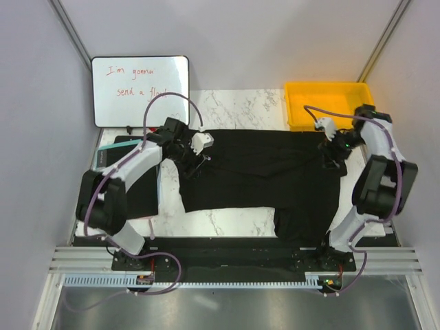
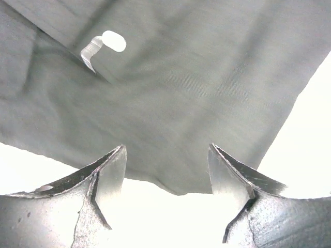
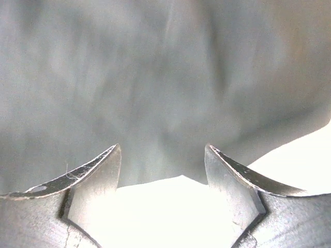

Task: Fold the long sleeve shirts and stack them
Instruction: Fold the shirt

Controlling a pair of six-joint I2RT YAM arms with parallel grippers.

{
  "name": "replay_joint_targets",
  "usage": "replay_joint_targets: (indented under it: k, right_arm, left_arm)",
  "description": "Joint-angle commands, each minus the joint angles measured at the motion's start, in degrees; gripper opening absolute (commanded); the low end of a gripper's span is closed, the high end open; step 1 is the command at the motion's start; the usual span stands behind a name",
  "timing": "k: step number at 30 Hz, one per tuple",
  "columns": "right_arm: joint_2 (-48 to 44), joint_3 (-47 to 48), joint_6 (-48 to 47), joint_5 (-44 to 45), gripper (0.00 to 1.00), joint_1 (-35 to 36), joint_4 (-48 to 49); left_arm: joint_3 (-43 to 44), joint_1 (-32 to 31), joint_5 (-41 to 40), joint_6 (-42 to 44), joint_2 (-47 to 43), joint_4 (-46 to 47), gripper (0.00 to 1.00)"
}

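A black long sleeve shirt (image 1: 261, 172) lies spread across the marble table, with a part hanging down toward the front right. My left gripper (image 1: 194, 162) hovers over its left end, and my right gripper (image 1: 333, 157) over its right end. In the left wrist view the left gripper (image 2: 166, 155) is open, the shirt (image 2: 196, 93) edge lies just beyond its tips, and a small white tag shows farther off. In the right wrist view the right gripper (image 3: 163, 155) is open too, with the hem of the shirt (image 3: 155, 77) between its tips, unclamped.
A whiteboard (image 1: 139, 89) with red writing stands at the back left. A yellow bin (image 1: 330, 103) sits at the back right. A flat dark board (image 1: 113, 157) lies at the table's left edge under my left arm. White marble table (image 1: 227, 220) shows in front of the shirt.
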Motion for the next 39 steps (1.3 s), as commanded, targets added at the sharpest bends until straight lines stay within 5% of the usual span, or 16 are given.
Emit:
replay_joint_targets:
  k: [1,6,17,32,35,36,38,39]
  right_arm:
    - [-11.69,-10.71,-20.80,3.65,0.72,-4.55,-18.35]
    - [-20.84,-27.95,-24.69,8.32,0.70,-4.46,-13.81]
    - [-27.95,-41.40,-19.07,7.54,0.76,8.80,-8.96]
    - [-27.36,-42.65,-0.62,5.69,0.66,22.17,-3.07]
    - [-27.70,-43.26,1.67,7.18,0.50,22.87,-0.27]
    - [-27.79,-43.61,2.03,7.79,0.34,22.79,0.36]
    - [-27.79,-43.70,2.46,8.76,0.18,22.88,0.89]
    - [-27.97,-43.79,3.08,9.29,0.00,22.88,1.24]
  left_arm:
    - [-7.11,-1.83,3.79,3.78,-11.11,-5.85,0.72]
    - [-15.73,-4.47,2.38,5.36,-17.18,-5.85,0.72]
    - [-21.80,-4.56,1.06,3.17,-17.54,-1.11,0.74]
    - [-23.91,-4.47,-2.19,4.31,-17.98,3.20,0.74]
    - [-25.05,-4.47,-2.89,5.01,-18.95,3.29,0.74]
    - [-25.58,-4.47,-2.81,5.19,-19.47,3.29,0.74]
    - [-26.02,-4.47,-2.02,6.33,-19.74,3.29,0.74]
    - [-26.19,-4.47,-1.75,6.85,-19.82,3.03,0.74]
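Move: The near-right flap of the shirt, apparently a sleeve, lies some 22 cm back and 8 cm to the left of my right hand, 6 cm down; the yellow bin's middle is about 19 cm ahead of that hand. For my left hand, the shirt's near-left corner is roughly 12 cm back and 2 cm left, 6 cm down. The white tag sits about 5 cm ahead and 5 cm right of my left hand, and the black folder about 18 cm left and 3 cm back. I draw my right hand back some 22 cm over the shirt, rising a touch before sinking, then slide left about 8 cm while the wrist tips and swings counter-clockwise; at the near-right flap I close its fingers and pinch the cloth. Meanwhile my left hand, fingers staying wide open, pulls back about 11 cm, bearing slightly left, and comes down to wait by the near-left corner. ##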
